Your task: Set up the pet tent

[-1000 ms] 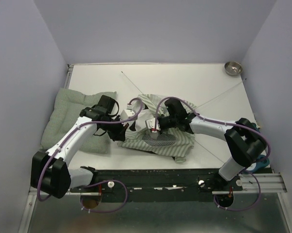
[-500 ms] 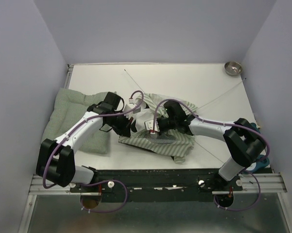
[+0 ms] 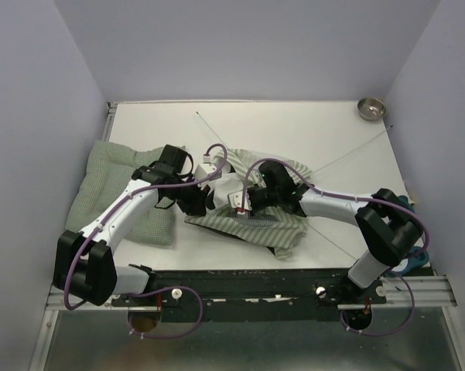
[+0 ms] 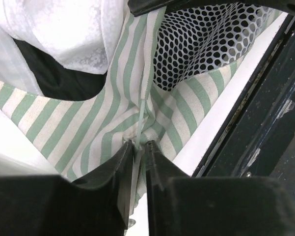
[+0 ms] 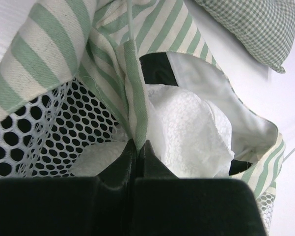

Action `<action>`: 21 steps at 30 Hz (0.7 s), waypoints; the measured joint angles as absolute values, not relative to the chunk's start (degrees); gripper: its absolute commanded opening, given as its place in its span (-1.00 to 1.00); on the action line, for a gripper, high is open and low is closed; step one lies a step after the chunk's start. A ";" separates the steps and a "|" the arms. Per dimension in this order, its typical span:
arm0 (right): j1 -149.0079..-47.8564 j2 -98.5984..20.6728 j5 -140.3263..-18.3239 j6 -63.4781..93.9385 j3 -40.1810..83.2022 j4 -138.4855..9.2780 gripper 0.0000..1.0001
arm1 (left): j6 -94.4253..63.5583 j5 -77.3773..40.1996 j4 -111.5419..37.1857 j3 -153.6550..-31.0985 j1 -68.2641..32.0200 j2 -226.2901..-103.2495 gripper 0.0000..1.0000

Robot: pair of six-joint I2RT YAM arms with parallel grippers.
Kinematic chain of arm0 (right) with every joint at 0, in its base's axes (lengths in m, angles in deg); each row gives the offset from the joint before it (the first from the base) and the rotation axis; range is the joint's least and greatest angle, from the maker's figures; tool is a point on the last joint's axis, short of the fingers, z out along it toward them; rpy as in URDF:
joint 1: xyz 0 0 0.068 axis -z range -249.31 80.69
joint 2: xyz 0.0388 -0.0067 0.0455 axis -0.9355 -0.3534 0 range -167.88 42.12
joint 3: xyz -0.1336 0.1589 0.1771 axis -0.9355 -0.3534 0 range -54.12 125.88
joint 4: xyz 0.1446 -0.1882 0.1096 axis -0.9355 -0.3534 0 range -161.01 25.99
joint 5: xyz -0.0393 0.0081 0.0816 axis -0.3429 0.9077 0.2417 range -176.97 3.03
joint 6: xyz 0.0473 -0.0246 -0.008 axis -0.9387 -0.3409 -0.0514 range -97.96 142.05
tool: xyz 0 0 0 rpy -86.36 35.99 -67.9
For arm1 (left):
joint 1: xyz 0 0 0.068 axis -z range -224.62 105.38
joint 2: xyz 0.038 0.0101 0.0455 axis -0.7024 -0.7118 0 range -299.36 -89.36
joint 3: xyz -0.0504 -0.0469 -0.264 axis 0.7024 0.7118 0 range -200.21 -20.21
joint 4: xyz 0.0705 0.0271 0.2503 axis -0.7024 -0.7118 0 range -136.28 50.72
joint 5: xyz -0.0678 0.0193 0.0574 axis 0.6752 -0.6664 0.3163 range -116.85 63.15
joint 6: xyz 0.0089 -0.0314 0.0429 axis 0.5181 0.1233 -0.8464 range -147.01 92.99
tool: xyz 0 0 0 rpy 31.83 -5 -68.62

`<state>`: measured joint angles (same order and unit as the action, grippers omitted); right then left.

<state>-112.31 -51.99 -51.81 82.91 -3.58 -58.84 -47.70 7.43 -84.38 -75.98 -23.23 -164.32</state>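
Note:
The pet tent [image 3: 255, 222] lies crumpled at the table's middle, green-and-white stripes with grey mesh [image 4: 201, 39]. Its thin whitish poles [image 3: 348, 151] stick out over the table. My left gripper [image 3: 202, 202] is at the tent's left front edge. In the left wrist view its jaws [image 4: 139, 147] stand a narrow gap apart, with a thin pole [image 4: 141, 114] and a striped seam between them. My right gripper [image 3: 241, 202] is at the tent's centre, shut [image 5: 137, 143] on a green binding strip [image 5: 135, 93] of the tent, beside white lining [image 5: 186, 128].
A green checked cushion [image 3: 108, 182] lies at the left, partly under my left arm. A small metal bowl [image 3: 370, 107] sits in the far right corner. The black front rail [image 4: 257, 123] runs just beyond the tent's near edge.
My left gripper has moved a little at the tent's left front, and its jaws have parted slightly. The tent's near-left edge has shifted left. The right gripper keeps its hold.

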 measured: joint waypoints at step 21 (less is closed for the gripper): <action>-112.86 -51.99 -51.72 82.95 -3.58 -57.64 -0.99 | -47.92 9.77 -83.18 -77.94 -24.15 -165.57 -0.03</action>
<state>-112.86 -51.99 -51.72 82.95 -3.58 -57.64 -47.92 9.77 -83.18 -77.94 -24.15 -165.57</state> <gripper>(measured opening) 0.028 0.465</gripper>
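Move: The pale tent pole, with the mouth of its striped sleeve, sits right at the left fingertips, at most 1 cm below the hand point. The right gripper's tips, pinching the striped fold, are about 10 cm to the left hand's right and 1 cm ahead. The bunched white padding lies some 6 cm right, 6 cm ahead and 4 cm lower. From the right hand, the pole is about 10 cm left and 1 cm back. Spread the left fingers from nearly shut to about half open so the pole comes free of them, while easing the left gripper up and forward off it by only 1 cm or so each, keeping it pointed down and to the right. Hold the right gripper almost still, shut on the striped fold. ##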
